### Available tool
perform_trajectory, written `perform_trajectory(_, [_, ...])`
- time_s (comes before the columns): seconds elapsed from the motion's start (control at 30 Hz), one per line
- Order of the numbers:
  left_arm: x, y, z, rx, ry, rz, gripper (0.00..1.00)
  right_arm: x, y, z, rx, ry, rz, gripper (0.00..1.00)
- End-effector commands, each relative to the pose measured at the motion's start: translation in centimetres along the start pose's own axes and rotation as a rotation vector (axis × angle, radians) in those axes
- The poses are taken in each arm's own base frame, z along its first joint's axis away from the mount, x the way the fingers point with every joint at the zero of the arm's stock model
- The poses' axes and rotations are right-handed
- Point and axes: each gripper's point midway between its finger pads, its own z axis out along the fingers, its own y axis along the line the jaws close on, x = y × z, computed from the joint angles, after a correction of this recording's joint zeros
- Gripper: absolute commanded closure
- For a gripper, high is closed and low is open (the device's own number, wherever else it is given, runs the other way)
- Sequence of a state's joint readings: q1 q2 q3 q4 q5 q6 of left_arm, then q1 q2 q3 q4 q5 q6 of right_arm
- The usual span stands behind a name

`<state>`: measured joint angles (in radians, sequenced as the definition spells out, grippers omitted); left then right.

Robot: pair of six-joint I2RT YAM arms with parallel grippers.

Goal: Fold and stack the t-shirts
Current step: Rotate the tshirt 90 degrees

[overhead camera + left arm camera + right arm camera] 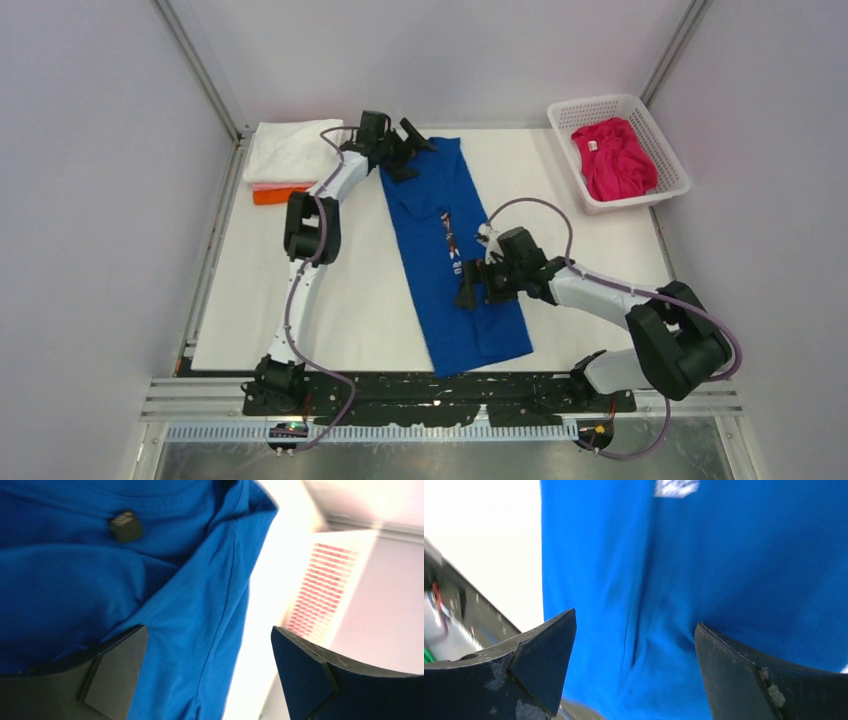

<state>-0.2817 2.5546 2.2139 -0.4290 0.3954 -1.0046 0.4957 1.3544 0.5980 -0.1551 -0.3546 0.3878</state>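
A royal blue t-shirt point(450, 250) lies on the table as a long narrow strip with a small print at its middle. My left gripper point(412, 152) hovers open over its far collar end; in the left wrist view the gripper point(208, 630) spans the shirt's edge point(175, 580), near a dark neck label point(125, 526). My right gripper point(466, 285) is open over the strip's near half, with blue cloth point(724, 555) between its spread fingers point(635, 619) and nothing gripped. A magenta t-shirt point(612, 160) lies crumpled in the basket. Folded white point(290, 150) and orange point(280, 195) t-shirts are stacked at the far left.
The white lattice basket point(668, 165) stands at the far right corner. A thin pink layer point(282, 186) lies between the white and orange shirts. Metal frame posts rise at both far corners, and the black base rail point(440, 395) runs along the near edge.
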Motion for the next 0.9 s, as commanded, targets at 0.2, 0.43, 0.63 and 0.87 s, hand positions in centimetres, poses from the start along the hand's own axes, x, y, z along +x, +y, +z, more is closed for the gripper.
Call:
perform_trajectory(0.2, [0.8, -6.4, 5.5, 0.438, 0.096, -0.167, 0.01, 3.1, 11.6, 3.7, -0.356, 0.19, -0.253, 0.04])
perform_trajectory(0.43, [-3.4, -7.1, 1.5, 0.27, -0.115, -0.047, 0.01, 0.3, 10.9, 1.5, -0.209, 0.103, -0.308, 0.05])
perform_trajectory(0.63, [-6.3, -12.3, -5.5, 0.287, -0.247, 0.089, 0.01, -1.9, 11.8, -4.1, -0.141, -0.028, -0.368, 0.05])
perform_trajectory(0.87, [-2.0, -15.9, -17.1, 0.264, -0.244, 0.306, 0.01, -3.5, 8.9, -7.7, -0.057, -0.197, -0.154, 0.05])
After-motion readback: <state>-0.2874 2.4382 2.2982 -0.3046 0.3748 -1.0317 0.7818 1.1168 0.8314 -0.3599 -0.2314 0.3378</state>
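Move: Both open hands rest on the folded blue t-shirt, whose far end leans left: its middle lies about 27 cm back and 8 cm right of the left hand, and about 8 cm ahead and 5 cm left of the right hand. The shirt's near edge is some 19 cm back of the right hand, 1 cm to its right. The folded stack stands roughly 28 cm to the left of the left hand, level with it; the basket sits about 33 cm ahead and 29 cm right of the right hand. Still down on the cloth with fingers wide open, the two hands drag the t-shirt's ends opposite ways: the left slides the far end about 6 cm right and some 4 cm forward, rolling so its left side dips, while the right sweeps the near part about 10 cm left and 5 cm back, turning counter-clockwise. Then both reverse sideways, come off the cloth and rise about 12 cm, the fingers tipping up, the left hand rolling back. ##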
